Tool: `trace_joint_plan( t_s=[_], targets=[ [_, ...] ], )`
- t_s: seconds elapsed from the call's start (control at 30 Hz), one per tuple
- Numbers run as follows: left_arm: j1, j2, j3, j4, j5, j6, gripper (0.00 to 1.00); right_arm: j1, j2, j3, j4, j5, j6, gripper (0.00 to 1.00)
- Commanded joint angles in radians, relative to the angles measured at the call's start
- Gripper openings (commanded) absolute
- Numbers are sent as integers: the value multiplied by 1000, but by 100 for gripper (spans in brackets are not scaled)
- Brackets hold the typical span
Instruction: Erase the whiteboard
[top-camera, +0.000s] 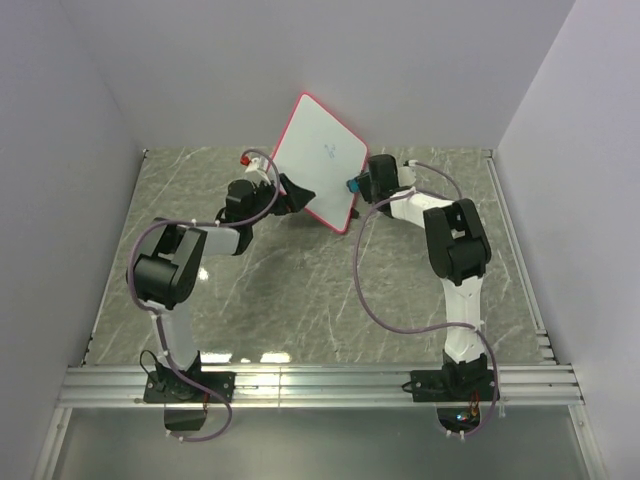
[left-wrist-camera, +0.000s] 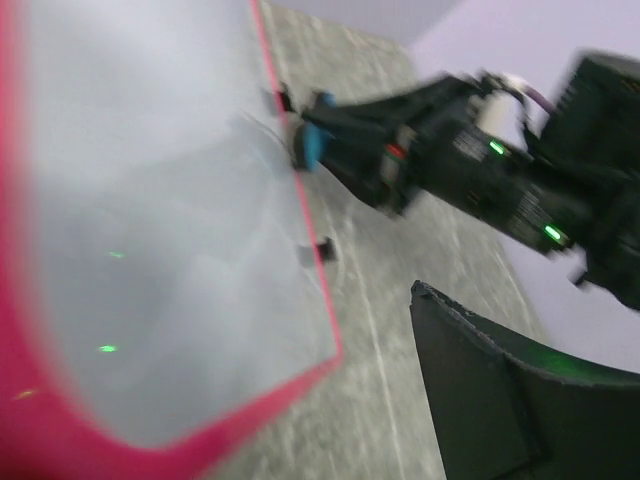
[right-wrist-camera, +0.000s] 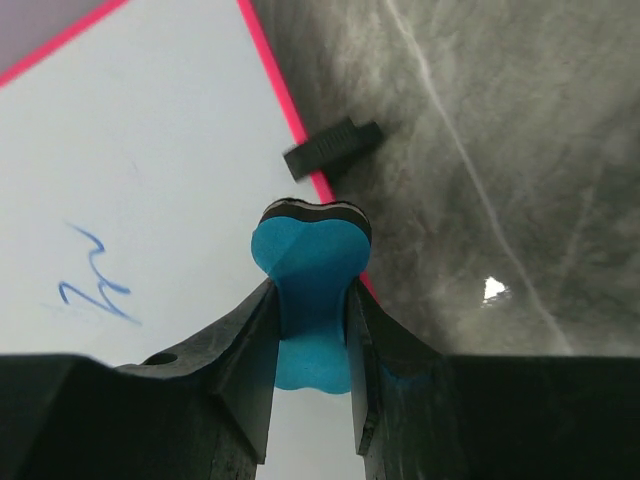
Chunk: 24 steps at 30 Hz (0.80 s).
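Observation:
The whiteboard (top-camera: 320, 165), white with a pink-red frame, stands tilted up at the back centre of the table. Blue handwriting (right-wrist-camera: 95, 280) marks its face. My right gripper (right-wrist-camera: 310, 300) is shut on a blue eraser (right-wrist-camera: 310, 250), whose tip is at the board's right edge beside a black foot (right-wrist-camera: 332, 148). My left gripper (top-camera: 292, 190) is at the board's lower left edge. In the blurred left wrist view the board (left-wrist-camera: 150, 200) fills the left and hides one finger. The other finger (left-wrist-camera: 520, 400) stands apart from it, with table between.
The grey marble table (top-camera: 300, 290) has purple-grey walls at the back and sides. A small red and white fitting sits on my left wrist. An aluminium rail (top-camera: 320, 385) runs along the near edge by the arm bases.

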<state>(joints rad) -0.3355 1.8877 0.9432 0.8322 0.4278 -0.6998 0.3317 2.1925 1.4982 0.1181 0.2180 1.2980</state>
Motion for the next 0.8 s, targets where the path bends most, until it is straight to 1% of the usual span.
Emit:
trace_joint_plan(
  t_s=[0.0, 0.07, 0.1, 0.13, 0.17, 0.2, 0.23, 0.27, 0.3, 0.33, 0.37, 0.4, 0.47, 0.5, 0.53, 0.6, 0.63, 0.7, 0.73, 0.77],
  targets=[
    [-11, 63, 104, 4, -98, -18, 91, -34, -71, -39, -37, -43, -69, 0],
    [-11, 115, 132, 21, -89, -30, 83, -54, -92, -58, -35, -58, -89, 0],
    [-11, 134, 162, 27, -80, -47, 77, -59, -97, -76, -31, -62, -95, 0],
    [-11, 152, 175, 36, -66, -58, 61, -63, -103, -82, -29, -66, -100, 0],
    [-11, 183, 199, 50, -54, -69, 54, -69, -109, -88, -31, -75, -111, 0],
    [-11, 192, 206, 54, -44, -84, 50, -77, -114, -98, -31, -77, -114, 0],
    [-13, 200, 210, 61, -43, -89, 43, -80, -116, -104, -29, -80, -118, 0],
    [-13, 209, 212, 68, -44, -92, 39, -83, -116, -110, -25, -86, -123, 0],
    [-14, 211, 213, 65, -50, -92, 33, -88, -114, -116, -23, -89, -123, 0],
    [-13, 211, 216, 52, -54, -87, 12, -91, -116, -118, -21, -92, -124, 0],
    [-11, 211, 224, 39, -55, -76, 4, -91, -114, -118, -20, -95, -124, 0],
    [-11, 209, 230, 12, -47, -51, 0, -94, -112, -119, -14, -103, -126, 0],
    [-4, 215, 271, -36, 21, -12, 0, -94, -109, -119, -5, -111, -129, 0],
    [-2, 215, 287, -76, 52, 37, 0, -94, -109, -119, 2, -118, -128, 0],
    [0, 221, 304, -158, 105, 61, 0, -94, -106, -118, 3, -123, -126, 0],
    [10, 226, 324, -226, 175, 141, 0, -94, -102, -118, 15, -135, -121, 0],
    [13, 220, 321, -295, 195, 170, 0, -95, -100, -118, 21, -146, -117, 0],
    [23, 186, 283, -337, 245, 250, 0, -95, -102, -131, 40, -160, -106, 0],
    [26, 174, 270, -405, 256, 276, 0, -95, -105, -138, 44, -160, -106, 0],
    [29, 150, 253, -439, 264, 301, 0, -94, -111, -148, 51, -161, -109, 0]
  ],
)
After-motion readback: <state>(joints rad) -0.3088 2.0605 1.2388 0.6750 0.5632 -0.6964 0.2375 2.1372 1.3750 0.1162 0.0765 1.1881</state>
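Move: The whiteboard's lower-left edge lies between the left hand's wide-open fingers, about 2 cm ahead and 1 cm right of the hand point at its height; the blue eraser is some 12 cm right of that hand, 2 cm ahead and 6 cm lower. From the right hand, which holds the eraser, the leftover blue writing is about 7 cm ahead, 6 cm left and 4 cm higher; a black clip sits 6 cm back, 1 cm left and 3 cm lower. The whiteboard's lower-left edge is taken between the left fingers, which close from wide open to about half while that hand pushes some 4 cm forward and then 2 cm right, and they keep hold. The right hand keeps its grip on the eraser and sweeps about 5 cm right, also sinking and drawing back some 2.5 cm, before easing slightly left; the eraser stays over the board's right edge. ##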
